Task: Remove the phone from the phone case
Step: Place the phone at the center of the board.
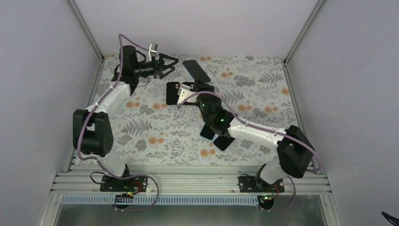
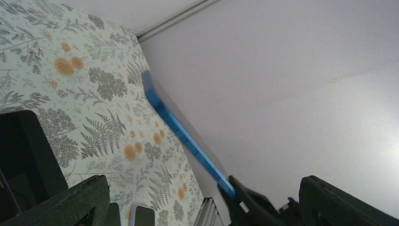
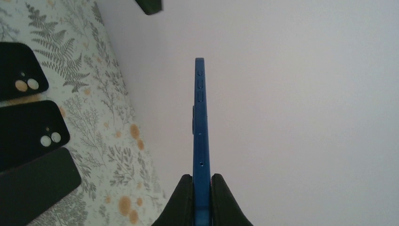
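Observation:
The phone (image 3: 201, 117) is a thin blue slab seen edge-on, bare and lifted off the mat, with my right gripper (image 3: 202, 179) shut on its lower end. From above, the phone (image 1: 196, 70) slants up toward the back wall from the right gripper (image 1: 200, 86). A black phone case (image 1: 173, 93) with a camera cut-out lies flat on the mat just left of that gripper. My left gripper (image 1: 173, 66) hovers open, left of the phone and apart from it. In the left wrist view the phone (image 2: 179, 127) runs diagonally ahead of the wide-open left gripper (image 2: 203, 183).
Two more black slabs (image 1: 207, 131) (image 1: 222, 141) lie under the right forearm. The right wrist view shows two black cases (image 3: 19, 70) (image 3: 33, 134) and a plain black slab (image 3: 37, 183) on the fern-print mat. White walls (image 1: 188, 28) close in the back and sides.

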Available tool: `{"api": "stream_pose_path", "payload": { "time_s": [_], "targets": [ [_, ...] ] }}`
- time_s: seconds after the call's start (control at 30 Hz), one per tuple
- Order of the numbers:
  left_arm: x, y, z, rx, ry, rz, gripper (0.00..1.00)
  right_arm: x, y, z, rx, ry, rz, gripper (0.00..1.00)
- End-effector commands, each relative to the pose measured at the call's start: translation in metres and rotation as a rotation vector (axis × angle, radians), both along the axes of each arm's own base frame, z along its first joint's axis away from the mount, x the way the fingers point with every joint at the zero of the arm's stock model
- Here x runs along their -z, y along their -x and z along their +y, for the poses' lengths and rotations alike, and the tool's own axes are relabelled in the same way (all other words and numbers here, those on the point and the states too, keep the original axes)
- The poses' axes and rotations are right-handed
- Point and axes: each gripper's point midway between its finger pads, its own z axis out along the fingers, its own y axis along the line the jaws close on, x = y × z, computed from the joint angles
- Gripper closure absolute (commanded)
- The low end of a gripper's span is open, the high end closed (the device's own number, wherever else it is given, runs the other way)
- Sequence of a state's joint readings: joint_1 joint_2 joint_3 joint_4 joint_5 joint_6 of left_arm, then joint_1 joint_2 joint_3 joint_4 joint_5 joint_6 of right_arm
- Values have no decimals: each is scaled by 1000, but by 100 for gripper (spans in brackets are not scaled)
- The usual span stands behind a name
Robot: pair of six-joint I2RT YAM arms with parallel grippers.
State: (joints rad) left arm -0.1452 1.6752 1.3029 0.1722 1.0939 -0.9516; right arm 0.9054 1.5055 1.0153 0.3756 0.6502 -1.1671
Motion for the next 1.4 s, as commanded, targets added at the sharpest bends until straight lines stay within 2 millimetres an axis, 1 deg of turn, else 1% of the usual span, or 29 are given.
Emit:
{"api": "stream_pose_path", "payload": {
  "time_s": [0.0, 0.13, 0.23, 0.4, 0.63, 0.73, 1.03, 1.2, 1.37],
  "targets": [
    [-5, 7, -5, 23, 17, -16, 0, -57, 15, -7, 41, -82, -222, 96],
    [0, 9, -10, 32, 18, 0, 3, -55, 27, 0, 17, -63, -257, 96],
    [3, 9, -13, 35, 19, 9, 8, -54, 35, 4, 4, -44, -300, 96],
    [3, 11, -17, 51, 25, 14, 18, -44, 43, 12, -20, -12, -304, 96],
    [8, 14, -22, 63, 28, 30, 34, -40, 54, 15, -31, 25, -359, 96],
    [8, 15, -25, 72, 33, 37, 39, -36, 55, 16, -29, 40, -368, 96],
    [7, 19, -33, 94, 47, 44, 68, -22, 58, 17, -22, 84, -383, 96],
    [8, 19, -37, 102, 51, 48, 80, -18, 60, 18, -27, 97, -385, 96],
    [12, 18, -37, 99, 51, 65, 95, -15, 61, 19, -26, 108, -395, 96]
  ]
}}
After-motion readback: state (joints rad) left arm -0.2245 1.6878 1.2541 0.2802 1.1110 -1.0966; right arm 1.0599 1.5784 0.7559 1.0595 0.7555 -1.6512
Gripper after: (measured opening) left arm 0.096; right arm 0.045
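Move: The blue-edged phone is already held in the right fingers, its middle about 5 cm ahead of that hand, 3 cm left and 1 cm lower. From the left hand it lies some 10 cm right, 2 cm back and 3 cm lower. On the table roughly 30 cm below, the middle black phone is about 8 cm ahead and 4 cm right of the left hand, and the left black phone 8 cm ahead and 5 cm left. The left fingers close from wide open to nearly shut and pinch the phone's far end near its left corner, while the left hand eases about 3.5 cm right and 2 cm back. The right hand keeps its grip on the near end, draws the phone back about 5 cm with a slight drift left, and tips its fingers up nearly 20 degrees. ##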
